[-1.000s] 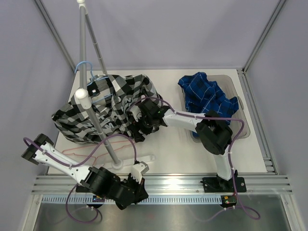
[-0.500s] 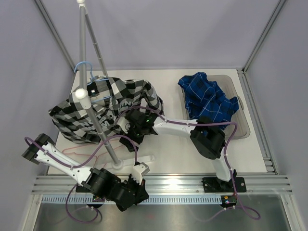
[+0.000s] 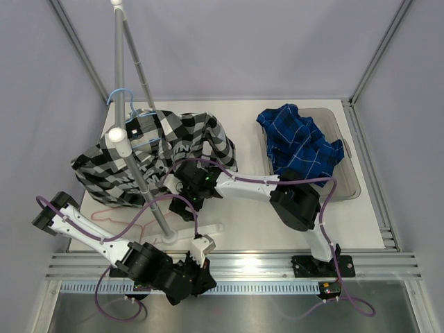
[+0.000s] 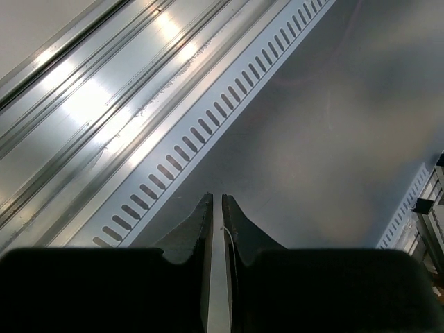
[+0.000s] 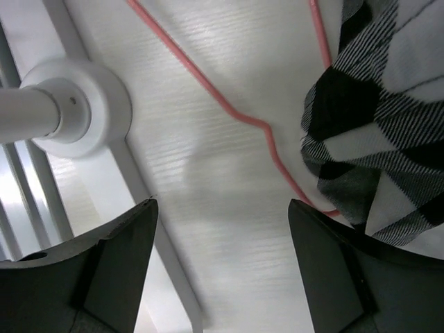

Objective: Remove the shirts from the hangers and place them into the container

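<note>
The black, white and grey checked shirt [image 3: 156, 149] [image 5: 378, 132] hangs from the rack, with the light blue hanger [image 3: 119, 93] at its collar, hooked on the pole. The pink hanger [image 3: 128, 220] [image 5: 236, 114] lies bare on the table. The blue plaid shirt [image 3: 302, 142] sits in the container [image 3: 352, 182]. My right gripper [image 3: 182, 202] [image 5: 222, 205] hangs open over bare table, between the rack base and the shirt's hem, holding nothing. My left gripper [image 3: 199, 274] [image 4: 216, 201] is shut and empty over the front rail.
The white rack base [image 3: 170, 236] [image 5: 76, 104] and its foot bar [image 3: 205, 228] stand just left of and in front of my right gripper. The slanted grey pole [image 3: 128, 149] crosses above the checked shirt. A slotted aluminium rail [image 4: 208, 132] runs along the near edge.
My right arm has swung left and toward the front, off the checked shirt and down near the rack base. The shirt has barely moved. The left arm has stayed put.
</note>
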You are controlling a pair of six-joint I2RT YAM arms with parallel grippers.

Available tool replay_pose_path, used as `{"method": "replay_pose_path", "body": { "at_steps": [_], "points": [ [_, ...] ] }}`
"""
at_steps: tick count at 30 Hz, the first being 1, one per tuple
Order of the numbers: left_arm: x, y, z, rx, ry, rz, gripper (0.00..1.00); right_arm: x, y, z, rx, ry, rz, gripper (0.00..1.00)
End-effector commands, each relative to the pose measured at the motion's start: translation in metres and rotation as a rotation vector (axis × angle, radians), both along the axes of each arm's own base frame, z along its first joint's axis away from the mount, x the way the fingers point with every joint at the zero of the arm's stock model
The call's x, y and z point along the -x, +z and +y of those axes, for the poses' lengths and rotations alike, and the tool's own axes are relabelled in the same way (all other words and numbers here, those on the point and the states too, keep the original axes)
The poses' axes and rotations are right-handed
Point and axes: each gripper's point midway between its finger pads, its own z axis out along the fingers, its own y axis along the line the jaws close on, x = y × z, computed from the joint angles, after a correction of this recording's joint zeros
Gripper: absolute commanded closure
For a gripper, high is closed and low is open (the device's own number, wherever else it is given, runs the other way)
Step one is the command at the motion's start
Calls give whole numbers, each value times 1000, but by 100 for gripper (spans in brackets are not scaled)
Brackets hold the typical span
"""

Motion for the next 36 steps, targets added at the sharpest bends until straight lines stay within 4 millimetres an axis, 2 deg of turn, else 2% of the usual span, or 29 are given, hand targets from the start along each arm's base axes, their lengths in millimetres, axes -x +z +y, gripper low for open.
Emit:
{"method": "replay_pose_path", "body": {
  "at_steps": [1,6,8,15,16,18,19,22,24,26,28,32,36],
  "points": [
    [-7,7,-7,69,34,-26,87,-18,3,12,-7,4,-74,17],
    [-5,9,-9,81,24,-25,87,-25,1,18,-11,7,-97,18],
    [-4,9,-10,83,22,-26,86,-26,-6,18,6,13,-95,19],
    [-3,7,-8,86,20,-22,85,-29,-19,22,5,14,-84,31],
    [-3,7,-8,89,21,-20,85,-29,-22,22,8,14,-75,38],
    [-3,6,-7,93,22,-19,85,-28,-26,20,16,14,-67,46],
    [-3,6,-6,93,23,-18,85,-28,-26,20,20,13,-69,55],
    [-4,4,-6,99,29,-17,85,-28,-24,19,13,11,-71,73],
    [-4,4,-5,103,29,-18,85,-28,-22,19,9,9,-69,81],
    [-4,5,-5,106,29,-16,85,-27,-22,18,13,7,-68,94],
    [-4,6,-5,110,29,-15,85,-26,-20,18,11,5,-66,100],
    [-4,8,-6,116,31,-24,85,-25,-10,16,-9,-4,-64,100],
    [-3,14,-9,108,8,-75,84,-16,0,6,-4,0,-44,100]
  ]
}}
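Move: The pink hanger's near bend lies on the table about 2 cm ahead of the right hand, 1 cm to its left and 3 cm below. The checked shirt's near hem hangs some 7 cm ahead and 3 cm left; the rack's foot joint stands about 9 cm back and 5 cm left. From the left hand, that bend is roughly 28 cm ahead, 8 cm left and 9 cm lower. The right hand sinks about 3 cm, easing 2 cm forward, and its open fingers close, pinching the pink hanger. ##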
